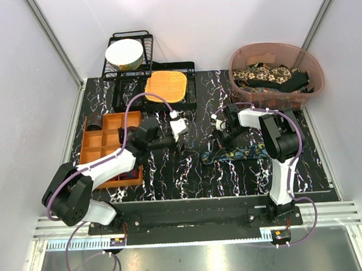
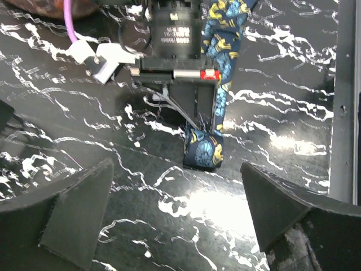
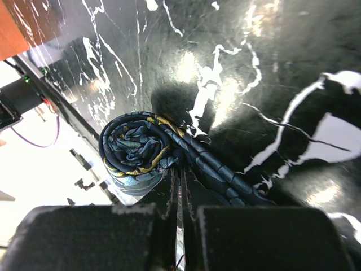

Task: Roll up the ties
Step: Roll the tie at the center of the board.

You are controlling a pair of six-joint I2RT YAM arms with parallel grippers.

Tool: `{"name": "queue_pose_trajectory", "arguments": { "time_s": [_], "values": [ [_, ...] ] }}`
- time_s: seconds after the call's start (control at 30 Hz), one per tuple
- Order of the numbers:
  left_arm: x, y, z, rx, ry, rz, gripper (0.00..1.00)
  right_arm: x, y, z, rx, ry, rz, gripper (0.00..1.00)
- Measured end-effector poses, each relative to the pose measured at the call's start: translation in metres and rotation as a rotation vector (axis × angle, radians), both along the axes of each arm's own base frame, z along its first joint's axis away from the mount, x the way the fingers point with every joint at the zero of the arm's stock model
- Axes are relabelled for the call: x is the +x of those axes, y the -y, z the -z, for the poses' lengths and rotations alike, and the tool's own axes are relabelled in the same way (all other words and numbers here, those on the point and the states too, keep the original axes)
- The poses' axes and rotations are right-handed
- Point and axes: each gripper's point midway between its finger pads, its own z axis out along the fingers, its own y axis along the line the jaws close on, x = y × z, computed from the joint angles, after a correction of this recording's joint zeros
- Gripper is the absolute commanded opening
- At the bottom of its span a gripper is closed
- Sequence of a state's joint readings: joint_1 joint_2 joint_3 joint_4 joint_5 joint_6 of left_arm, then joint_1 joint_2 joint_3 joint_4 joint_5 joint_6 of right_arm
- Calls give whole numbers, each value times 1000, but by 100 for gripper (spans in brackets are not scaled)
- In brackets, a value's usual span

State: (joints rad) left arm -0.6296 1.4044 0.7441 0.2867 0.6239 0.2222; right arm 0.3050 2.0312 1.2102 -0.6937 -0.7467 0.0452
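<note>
A dark blue tie [image 1: 239,151] with teal-yellow print lies on the black marble table [image 1: 171,172], its left end wound into a small roll [image 3: 135,151]. My right gripper [image 3: 180,169] is shut, its tips pinched on the fabric where the roll meets the flat tail. In the left wrist view the roll [image 2: 203,149] sits under the right gripper [image 2: 194,121]. My left gripper [image 2: 175,209] hangs open just left of the roll, a little apart from it, with nothing between its fingers [image 2: 76,212]. From above, the left gripper [image 1: 180,144] faces the right gripper [image 1: 221,142].
A pink bin [image 1: 308,62] holding more ties stands at the back right. An orange compartment tray [image 1: 87,146] lies at the left under my left arm. A black dish rack [image 1: 114,72] with a bowl [image 1: 124,53] and an orange woven mat [image 1: 165,86] sits at the back.
</note>
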Motion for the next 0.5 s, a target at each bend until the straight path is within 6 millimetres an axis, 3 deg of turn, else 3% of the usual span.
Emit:
{"name": "queue_pose_trajectory", "arguments": {
  "time_s": [0.13, 0.3, 0.37, 0.43, 0.5],
  "values": [
    [-8, 2, 26, 8, -5, 2, 99, -3, -2, 0, 13, -15, -6, 0],
    [-13, 7, 87, 19, -25, 13, 99, -4, -2, 0, 20, -20, -7, 0],
    [-14, 8, 102, 8, -24, 16, 99, -5, -3, 0, 23, -23, -7, 0],
    [-11, 12, 108, -18, -11, 19, 98, -5, -3, 0, 26, -27, -7, 0],
    [-6, 20, 106, -65, 22, 25, 91, -6, -4, 1, 29, -34, -7, 0]
  ]
}}
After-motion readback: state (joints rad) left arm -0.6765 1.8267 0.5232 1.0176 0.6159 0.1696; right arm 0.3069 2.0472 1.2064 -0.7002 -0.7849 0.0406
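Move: The rolled end of the tie lies roughly 7 cm to the right of the wide-open left hand, about 2 cm back and 13 cm below. From the left hand, the tie's flat length has its middle some 22 cm right and 2 cm back, and the tie box stands about 28 cm left and roughly level front to back, both on the board. The right hand is already at the roll, whose middle is about 3 cm left of its shut fingertips, 2 cm back and a little above. The left hand sinks about 10 cm from above the board towards the rolled end of the tie, quickly at first, then levels off and edges some 2 cm right over the whole way, its fingers staying wide open and reaching rightwards with the wrist hardly turning. The right hand all but stays put, keeping its shut fingertips on the roll's right-hand side, while the left fingers come low beside the roll without yet closing on it. ##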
